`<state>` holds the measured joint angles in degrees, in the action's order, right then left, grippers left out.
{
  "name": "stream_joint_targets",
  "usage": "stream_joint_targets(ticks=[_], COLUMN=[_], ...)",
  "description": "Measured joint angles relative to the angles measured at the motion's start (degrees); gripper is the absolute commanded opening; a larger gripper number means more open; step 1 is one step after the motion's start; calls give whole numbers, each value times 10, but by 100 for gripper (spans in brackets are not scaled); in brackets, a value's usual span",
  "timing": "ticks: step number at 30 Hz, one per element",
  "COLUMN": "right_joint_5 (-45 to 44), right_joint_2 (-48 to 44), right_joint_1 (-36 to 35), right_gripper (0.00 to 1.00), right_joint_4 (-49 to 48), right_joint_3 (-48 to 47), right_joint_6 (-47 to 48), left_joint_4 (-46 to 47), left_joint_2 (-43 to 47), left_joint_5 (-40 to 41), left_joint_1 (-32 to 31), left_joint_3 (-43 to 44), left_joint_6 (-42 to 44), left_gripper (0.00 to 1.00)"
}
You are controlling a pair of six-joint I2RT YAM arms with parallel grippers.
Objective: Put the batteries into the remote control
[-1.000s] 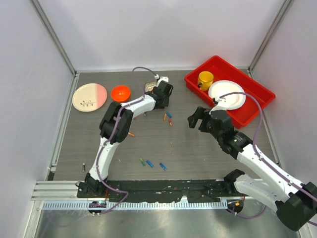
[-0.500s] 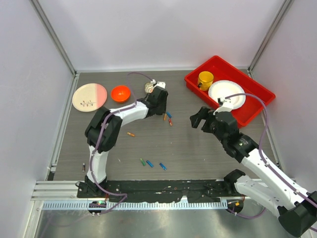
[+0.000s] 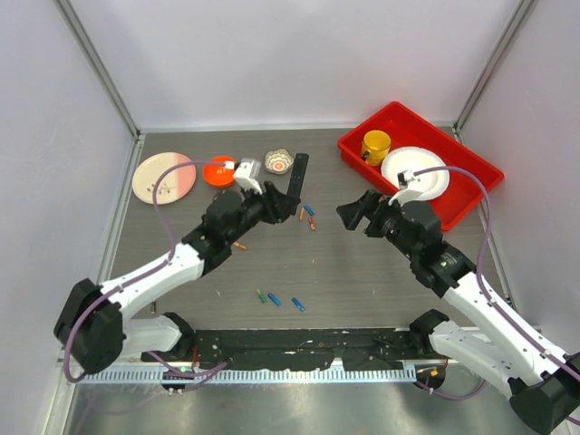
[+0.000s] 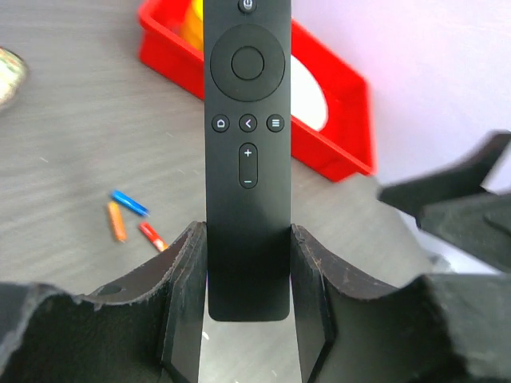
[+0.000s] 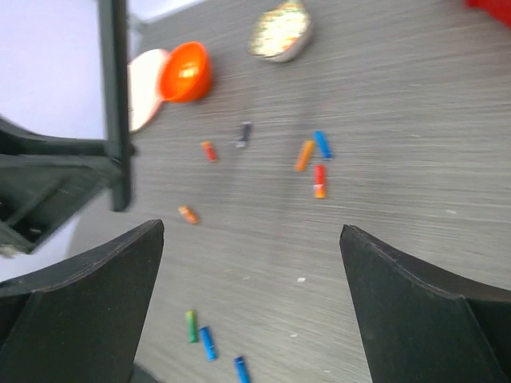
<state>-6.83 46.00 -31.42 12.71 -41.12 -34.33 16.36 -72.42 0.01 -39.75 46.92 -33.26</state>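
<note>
The remote control [image 4: 247, 159] is a slim black bar, button face toward the left wrist camera. My left gripper [image 4: 247, 233] is shut on its lower end. From above, the left gripper [image 3: 277, 205] holds the remote control [image 3: 297, 176] pointing away over the table's middle back. Batteries lie loose: an orange, a blue and a red one [image 3: 308, 216] just right of the remote, one orange [image 3: 239, 245], and a green and two blue ones [image 3: 275, 299] nearer the front. My right gripper [image 3: 350, 214] stands open and empty; the right gripper [image 5: 251, 231] looks down on the batteries [image 5: 319, 180].
A red tray [image 3: 464, 207] at the back right holds a yellow cup [image 3: 375, 145] and a white plate [image 3: 415, 170]. An orange bowl [image 3: 220, 169], a pink-and-cream plate [image 3: 163, 177] and a small patterned dish [image 3: 278, 161] stand along the back left.
The left arm has risen, its elbow swinging out to the front left, bringing the remote with it, held up off the table. The right gripper has shifted slightly left.
</note>
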Motion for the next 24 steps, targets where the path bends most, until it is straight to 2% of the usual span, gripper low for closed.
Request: stream_joint_targets(ticks=[4,9,15,19,24], right_joint_5=[102,208,285,315,343], right_joint_2=[-26,-44,-9,13,29], right_joint_1=[0,0,0,0,-3], right_gripper=[98,98,98,98,98], right_joint_4=[-97,-215,-268,-296,-350], right_joint_3=[42,107,112,112,112], right_joint_6=[-40,-102,-122,-130,-143], left_joint_4=[161,285,450,533,556], left_joint_2=[72,94,96,63,-3], left_joint_5=[-59,-102,-147,-183,-211], left_joint_1=[0,2,8,9,11], left_joint_3=[-152,-257,-302,-309,-309], left_joint_6=[-66,-152,-252,-308,-359], left_gripper=[0,0,0,0,0])
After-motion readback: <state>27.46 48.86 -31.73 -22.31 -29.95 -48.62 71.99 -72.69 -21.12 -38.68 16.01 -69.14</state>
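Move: My left hand already pinches the remote control near its lower end. The remote's middle is about 2 cm ahead, 2 cm right and 3 cm above that hand. My empty right hand has the remote's middle some 13 cm to its left, 7 cm ahead and 3 cm up. From my left hand, three loose batteries lie about 8 cm ahead, 4 cm right and 22 cm below; the green-blue battery row lies roughly 17 cm back, 3 cm left, equally low. I draw the remote back about 11 cm in my left hand, grip kept, while rolling that hand's left side down and turning it clockwise, so the remote's back comes round towards my right gripper. Meanwhile my right hand, fingers wide open, swings left some 9 cm, back and a little up to meet the remote, turning counter-clockwise about 30 degrees with its left side rising. ##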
